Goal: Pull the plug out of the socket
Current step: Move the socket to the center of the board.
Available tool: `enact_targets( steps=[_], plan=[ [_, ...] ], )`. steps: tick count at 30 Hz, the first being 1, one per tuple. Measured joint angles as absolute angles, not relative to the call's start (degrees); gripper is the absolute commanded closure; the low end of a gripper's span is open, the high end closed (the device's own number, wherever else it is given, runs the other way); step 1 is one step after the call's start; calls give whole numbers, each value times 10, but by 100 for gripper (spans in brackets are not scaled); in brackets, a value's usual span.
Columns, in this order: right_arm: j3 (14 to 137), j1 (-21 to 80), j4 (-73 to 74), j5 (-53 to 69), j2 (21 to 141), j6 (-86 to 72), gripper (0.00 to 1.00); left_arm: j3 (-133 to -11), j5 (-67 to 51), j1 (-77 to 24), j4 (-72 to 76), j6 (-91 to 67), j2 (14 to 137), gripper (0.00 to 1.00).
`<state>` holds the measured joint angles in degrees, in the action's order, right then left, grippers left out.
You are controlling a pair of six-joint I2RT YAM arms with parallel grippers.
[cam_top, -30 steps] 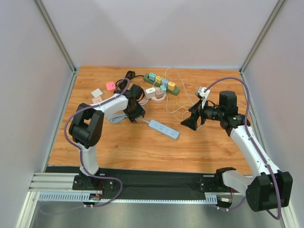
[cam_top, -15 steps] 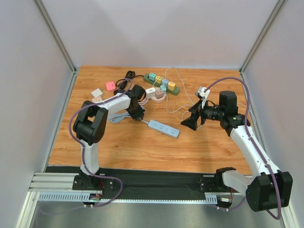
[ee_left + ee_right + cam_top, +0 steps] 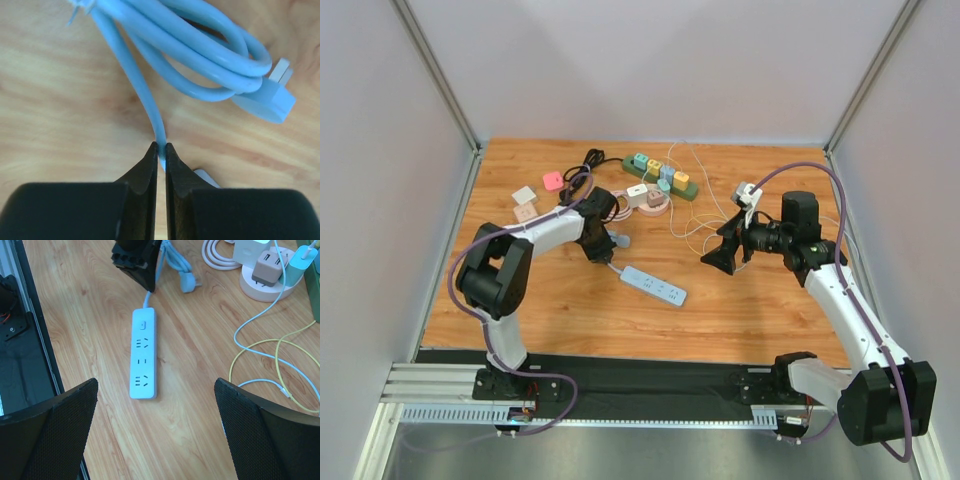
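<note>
The pale blue power strip (image 3: 652, 285) (image 3: 143, 354) lies on the wooden table with all its sockets bare. My left gripper (image 3: 603, 250) (image 3: 160, 146) is shut on the strip's light blue cable (image 3: 145, 95) just behind the strip. The cable's coil and its own plug (image 3: 267, 100) lie loose on the wood beyond. A round white socket base (image 3: 648, 200) (image 3: 265, 287) carries a tan adapter (image 3: 267, 270) and a light blue plug (image 3: 302, 260). My right gripper (image 3: 718, 256) (image 3: 155, 382) hangs open above the table, right of the strip, holding nothing.
A green power strip (image 3: 660, 178) with several coloured plugs lies at the back. Thin yellow and blue wires (image 3: 280, 365) loop between it and my right arm. Small pink and beige adapters (image 3: 535, 195) sit at the back left, next to a black cable (image 3: 590, 160).
My left gripper has closed on the blue cable and pulled back to the left, dragging the power strip nearer and leftward. The right arm has not moved.
</note>
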<state>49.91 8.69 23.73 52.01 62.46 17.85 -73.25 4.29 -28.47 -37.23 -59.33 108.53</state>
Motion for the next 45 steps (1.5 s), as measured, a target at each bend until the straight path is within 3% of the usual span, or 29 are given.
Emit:
enact_targets(
  steps=[13,25,33,34,37,40,45],
  plan=[
    [499,87,237,522,622,178,0,-525,55,-234,-416,-613,840,100],
    [499,87,237,531,617,178,0,-472,67,8,-442,-610,747,99],
    [499,87,237,536,616,178,0,-451,65,91,-443,-601,750,62],
    [499,87,237,536,615,178,0,-450,65,96,-443,-601,750,52],
    [499,87,237,536,613,178,0,-449,63,105,-443,-596,749,38],
    [499,87,237,536,611,178,0,-449,56,106,-443,-587,741,31],
    [499,87,237,536,608,178,0,-449,12,106,-428,-551,677,30]
  ],
)
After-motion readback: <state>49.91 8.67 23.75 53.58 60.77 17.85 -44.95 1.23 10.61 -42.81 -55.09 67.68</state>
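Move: Your left gripper is already closed on the socket's cable, just above the board; the bare board it is taken to lies about 9 cm back and 23 cm left. The socket's middle sits some 6 cm back and 10 cm to its right, the plug about 6 cm ahead and 3 cm right, the cable bundle roughly 3 cm ahead and 6 cm left. From the right gripper, the socket is about 12 cm left, 2 cm ahead and 18 cm below. Keep the left gripper shut on the cable and drag the socket back and left at first, rising a few cm, then sweep on left, some 23 cm in all, while turning the wrist about 40 degrees counter-clockwise. Sink slightly, open the fingers to let go of the cable, and start to lift clear, about 3 cm. ##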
